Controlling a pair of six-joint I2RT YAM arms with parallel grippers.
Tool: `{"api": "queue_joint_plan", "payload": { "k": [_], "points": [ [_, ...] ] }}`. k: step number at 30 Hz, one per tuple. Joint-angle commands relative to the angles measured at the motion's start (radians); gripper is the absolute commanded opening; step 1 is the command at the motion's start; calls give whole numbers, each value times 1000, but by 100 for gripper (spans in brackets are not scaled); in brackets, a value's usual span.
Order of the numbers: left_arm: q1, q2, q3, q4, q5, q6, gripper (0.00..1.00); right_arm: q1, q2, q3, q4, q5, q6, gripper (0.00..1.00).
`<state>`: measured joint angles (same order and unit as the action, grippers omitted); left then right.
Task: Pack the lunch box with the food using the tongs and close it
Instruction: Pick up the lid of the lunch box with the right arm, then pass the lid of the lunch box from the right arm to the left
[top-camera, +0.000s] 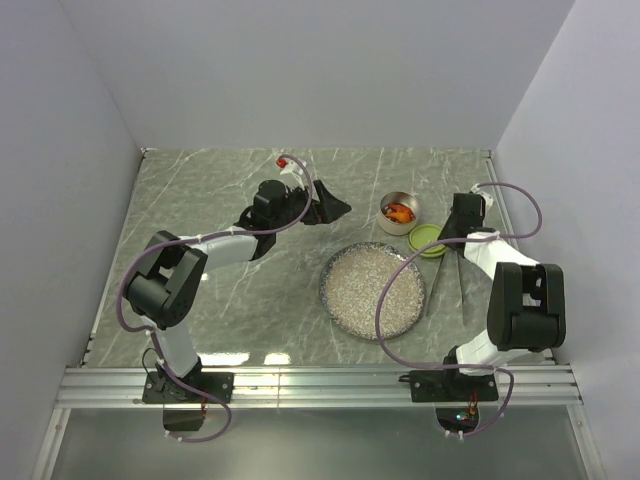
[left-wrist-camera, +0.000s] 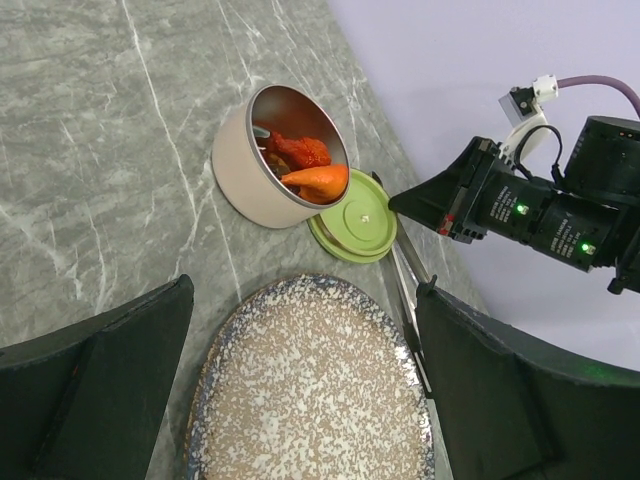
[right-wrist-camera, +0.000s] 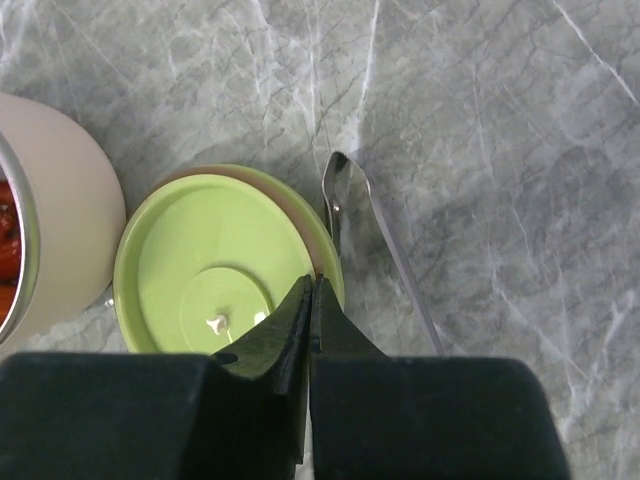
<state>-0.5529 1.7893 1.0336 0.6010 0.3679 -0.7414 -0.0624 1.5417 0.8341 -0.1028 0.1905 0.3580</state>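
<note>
The lunch box (top-camera: 399, 213) is a small steel tin standing open behind the plate. The food (left-wrist-camera: 310, 170), orange and red pieces, lies inside it. Its lime-green lid (right-wrist-camera: 200, 270) lies flat on the table just right of the tin. My right gripper (right-wrist-camera: 312, 282) is shut with its tips pinched on the lid's right rim. The tongs (right-wrist-camera: 375, 230) lie on the table to the right of the lid, and nothing holds them. My left gripper (left-wrist-camera: 305, 290) hangs wide open and empty above the table left of the tin, facing it.
A large speckled grey plate (top-camera: 372, 290) with nothing on it lies in front of the tin and lid. The tongs (top-camera: 447, 275) run along its right side. The white side wall stands close behind the right arm.
</note>
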Motion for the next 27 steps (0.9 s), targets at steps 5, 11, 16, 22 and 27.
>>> {"api": "queue_joint_plan", "payload": {
  "k": [5, 11, 16, 22, 27],
  "points": [
    [4, -53, -23, 69, 11, 14, 100, 52, -156, -13, 3, 49, -13, 0],
    [4, -59, -46, 120, 23, 13, 99, 58, -314, -26, -21, 75, -25, 0],
    [-5, -48, -79, 218, 97, -47, 99, 87, -471, -43, -43, 61, -34, 0],
    [-38, -21, -101, 347, 164, -93, 100, 108, -591, -66, -15, -31, -31, 0],
    [-36, -31, -136, 361, 155, -50, 99, 193, -558, -82, -3, 32, -33, 0]
  ]
}}
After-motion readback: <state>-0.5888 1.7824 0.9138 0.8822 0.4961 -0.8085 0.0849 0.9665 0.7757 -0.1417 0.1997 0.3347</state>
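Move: The right fingers already pinch the lid's right edge, the lid's middle about 5 cm to the left at hand height. The lunch box stands some 11 cm left and 6 cm ahead, its middle 2 cm higher. The tongs lie about 8 cm back, straight behind; the round tray's middle is 18 cm left, 12 cm back. From the left hand the lunch box is roughly 17 cm right, 5 cm ahead and 11 cm below. Still pinching the lid, the right hand rises some 17 cm, fingers tipping up, while the left backs off. ##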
